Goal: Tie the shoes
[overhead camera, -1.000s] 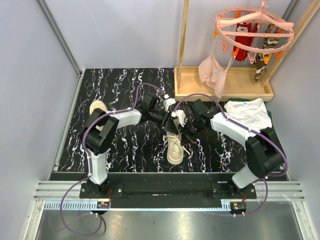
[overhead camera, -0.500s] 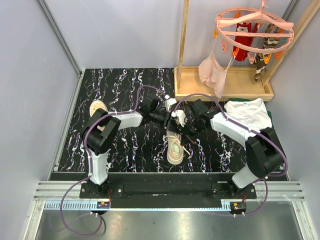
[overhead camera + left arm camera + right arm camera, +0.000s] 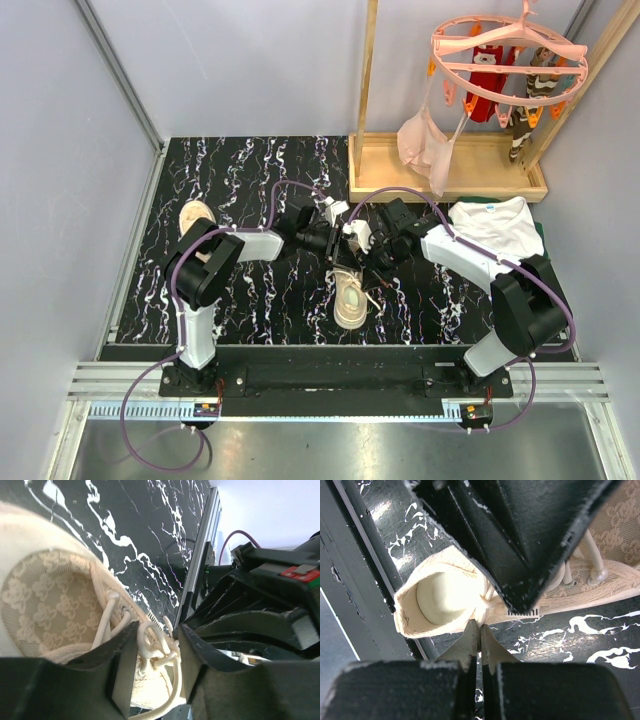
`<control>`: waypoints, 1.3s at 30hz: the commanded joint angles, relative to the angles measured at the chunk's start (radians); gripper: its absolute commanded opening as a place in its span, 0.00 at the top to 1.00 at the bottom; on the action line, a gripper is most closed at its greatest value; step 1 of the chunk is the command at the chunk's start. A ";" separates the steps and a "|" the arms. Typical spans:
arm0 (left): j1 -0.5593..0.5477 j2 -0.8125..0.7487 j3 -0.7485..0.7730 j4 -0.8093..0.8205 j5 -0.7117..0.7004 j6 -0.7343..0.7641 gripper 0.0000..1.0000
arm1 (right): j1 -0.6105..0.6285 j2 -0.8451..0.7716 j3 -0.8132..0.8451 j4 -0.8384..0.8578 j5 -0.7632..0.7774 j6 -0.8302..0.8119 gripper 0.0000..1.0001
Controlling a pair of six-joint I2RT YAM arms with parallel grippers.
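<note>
One cream shoe [image 3: 350,296] lies mid-table, heel toward the near edge. The other shoe [image 3: 197,215] sits at the left, half hidden by the left arm. Both grippers meet over the centre shoe's tongue end. My left gripper [image 3: 335,242] [image 3: 156,641] stands partly open, with the tangle of white laces [image 3: 159,647] lying between its fingers [image 3: 122,652] above the patterned shoe [image 3: 45,595]. My right gripper [image 3: 362,252] [image 3: 480,630] is shut, and a white lace strand [image 3: 485,611] runs from the shoe [image 3: 440,597] into its tips. The left gripper's dark finger [image 3: 520,540] fills the upper part of the right wrist view.
A wooden rack base [image 3: 450,168] stands at the back right, with a pink round hanger [image 3: 505,55] of small clothes above it. A white garment [image 3: 495,225] lies at the right by the right arm. A metal rail [image 3: 340,352] borders the near edge, and grey walls enclose the table.
The left arm's wrist has turned slightly above the centre shoe. The right arm and both shoes have stayed where they were.
</note>
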 commanded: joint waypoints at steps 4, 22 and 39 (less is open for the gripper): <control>-0.006 -0.032 -0.028 0.080 0.017 -0.017 0.73 | -0.005 -0.031 0.020 0.020 0.018 -0.002 1.00; 0.089 -0.147 -0.011 -0.132 -0.062 0.204 1.00 | -0.005 -0.116 -0.041 -0.021 0.042 -0.007 1.00; 0.151 -0.140 0.012 -0.229 -0.142 0.336 1.00 | -0.005 -0.119 -0.095 -0.090 0.084 -0.079 1.00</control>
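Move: The lace loop that the left hand is after already stands between its open fingertips, about 1 cm to its right and level with it. The shoe opening lies some 7 cm back, 1 cm left and 5 cm below that hand. From the right hand, which already pinches another lace strand, the loop is some 4 cm ahead, 2 cm left and 1 cm up; the opening is about 3 cm back, 3 cm left and 4 cm below. Left fingers close on the loop, then pull it about 5 cm left while the right hand keeps its strand. ##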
